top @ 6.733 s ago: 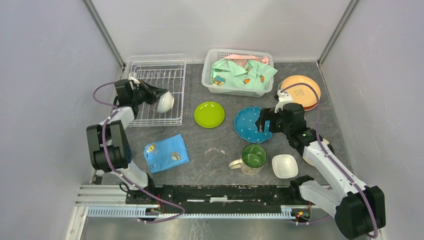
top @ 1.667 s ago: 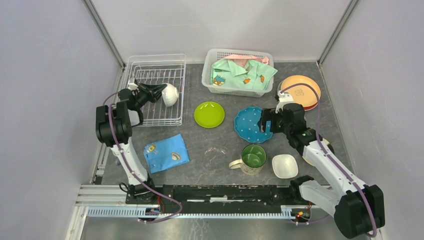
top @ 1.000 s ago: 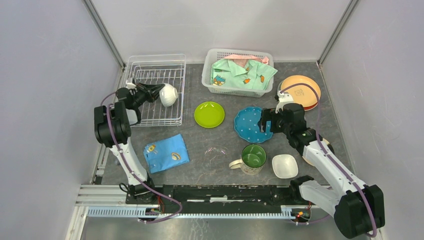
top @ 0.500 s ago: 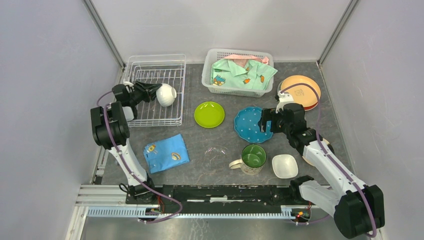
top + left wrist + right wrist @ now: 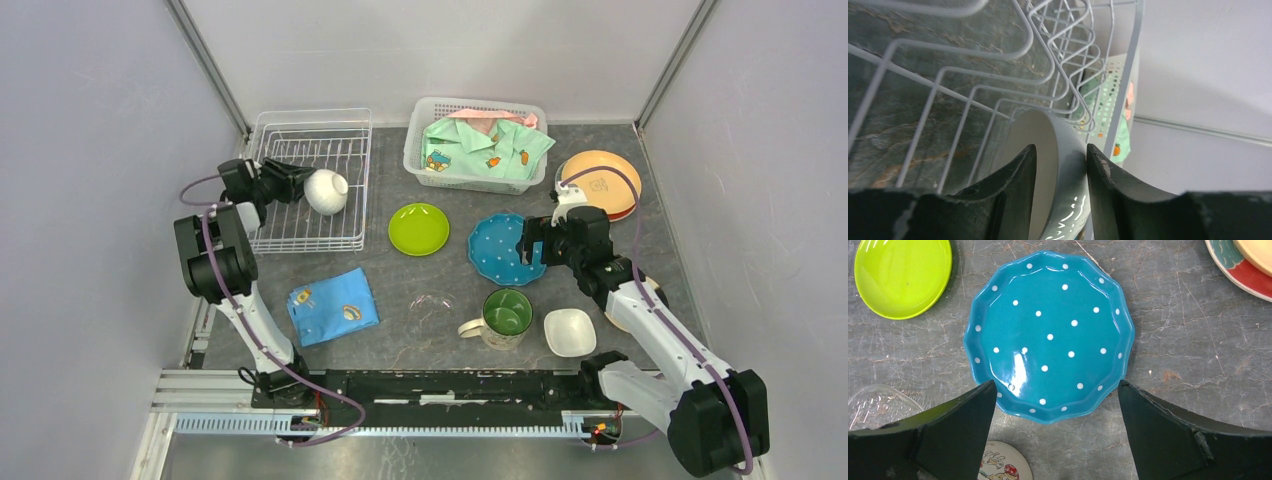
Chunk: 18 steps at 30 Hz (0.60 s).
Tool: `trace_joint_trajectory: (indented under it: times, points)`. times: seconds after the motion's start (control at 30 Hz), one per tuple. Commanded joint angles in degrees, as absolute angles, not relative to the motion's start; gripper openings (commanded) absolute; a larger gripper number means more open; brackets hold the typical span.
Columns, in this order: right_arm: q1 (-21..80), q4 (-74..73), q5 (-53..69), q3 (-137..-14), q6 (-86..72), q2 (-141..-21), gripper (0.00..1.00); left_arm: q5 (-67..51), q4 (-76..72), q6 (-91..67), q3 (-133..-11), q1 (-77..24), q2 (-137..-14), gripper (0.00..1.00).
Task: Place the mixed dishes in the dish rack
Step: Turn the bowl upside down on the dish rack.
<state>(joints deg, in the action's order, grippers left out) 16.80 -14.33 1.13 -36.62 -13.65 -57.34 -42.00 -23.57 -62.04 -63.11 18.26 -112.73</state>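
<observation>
The white wire dish rack point(image 5: 300, 130) stands at the back left. A white bowl point(image 5: 326, 190) lies tilted on its side against the rack's right wires. My left gripper point(image 5: 293, 183) is open astride the bowl's rim point(image 5: 1068, 165). One finger is inside with a gap and the other lies along the outer wall. The left gripper point(image 5: 1060, 146) points into the rack point(image 5: 998, 100). My right gripper point(image 5: 528, 247) hangs open and empty above the blue dotted plate point(image 5: 497, 248). In the right wrist view the fingertips of the right gripper point(image 5: 1055, 385) frame the plate's point(image 5: 1050, 330) near edge.
A lime-green plate point(image 5: 418, 228) lies left of the blue one. Stacked orange and red plates point(image 5: 600, 182) sit at the back right. A green-lined mug point(image 5: 503, 315), a small white bowl point(image 5: 569, 331) and a clear glass dish point(image 5: 430, 303) lie in front. Also here: a folded blue cloth point(image 5: 333, 306) and a latticed basket point(image 5: 415, 150).
My left gripper's fingers have spread apart on the bowl's rim, and the gripper has drawn back a little to the left. The bowl shifted slightly left in the rack. The right arm stayed still.
</observation>
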Motion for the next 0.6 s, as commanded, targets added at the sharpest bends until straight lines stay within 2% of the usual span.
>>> trace_joint_trajectory:
  times: [0.0, 0.27, 0.57]
  points:
    - [16.55, -13.39, 0.62, -38.05, -12.94, -57.71, 0.98, -37.09, -9.76, -51.41, -67.43, 17.66, -109.72, 0.50]
    - [16.60, -13.26, 0.35, -37.62, -12.03, -56.79, 0.98, -23.42, 11.87, -38.94, -77.51, 17.37, -107.48, 0.63]
    - [16.56, -13.42, 1.04, -37.69, -12.13, -58.09, 0.98, -15.31, 16.67, -33.50, -77.41, 16.55, -103.16, 0.75]
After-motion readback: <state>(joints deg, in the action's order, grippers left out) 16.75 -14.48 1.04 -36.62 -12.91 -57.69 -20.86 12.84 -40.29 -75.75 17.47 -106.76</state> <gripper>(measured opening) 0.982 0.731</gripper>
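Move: The white bowl, on its side in the dish rack with its rim loosely between the left fingers, has its middle about 3 cm back, 4 cm right and 3 cm below the left hand. The rack's right rim runs some 13 cm to that hand's right; the green plate lies about 25 cm right, 12 cm back and 12 cm lower. From the idle right hand the bowl is roughly 47 cm left and 13 cm ahead. The bowl's rim comes free of the left hand, whose fingers keep spreading, from about half to nearly three-quarters open. The hand goes about 5 cm left, dipping nearly 2 cm on the way before rising again and drawing slightly back, while it rolls left side up and tips downward, some 30 degrees in all. ##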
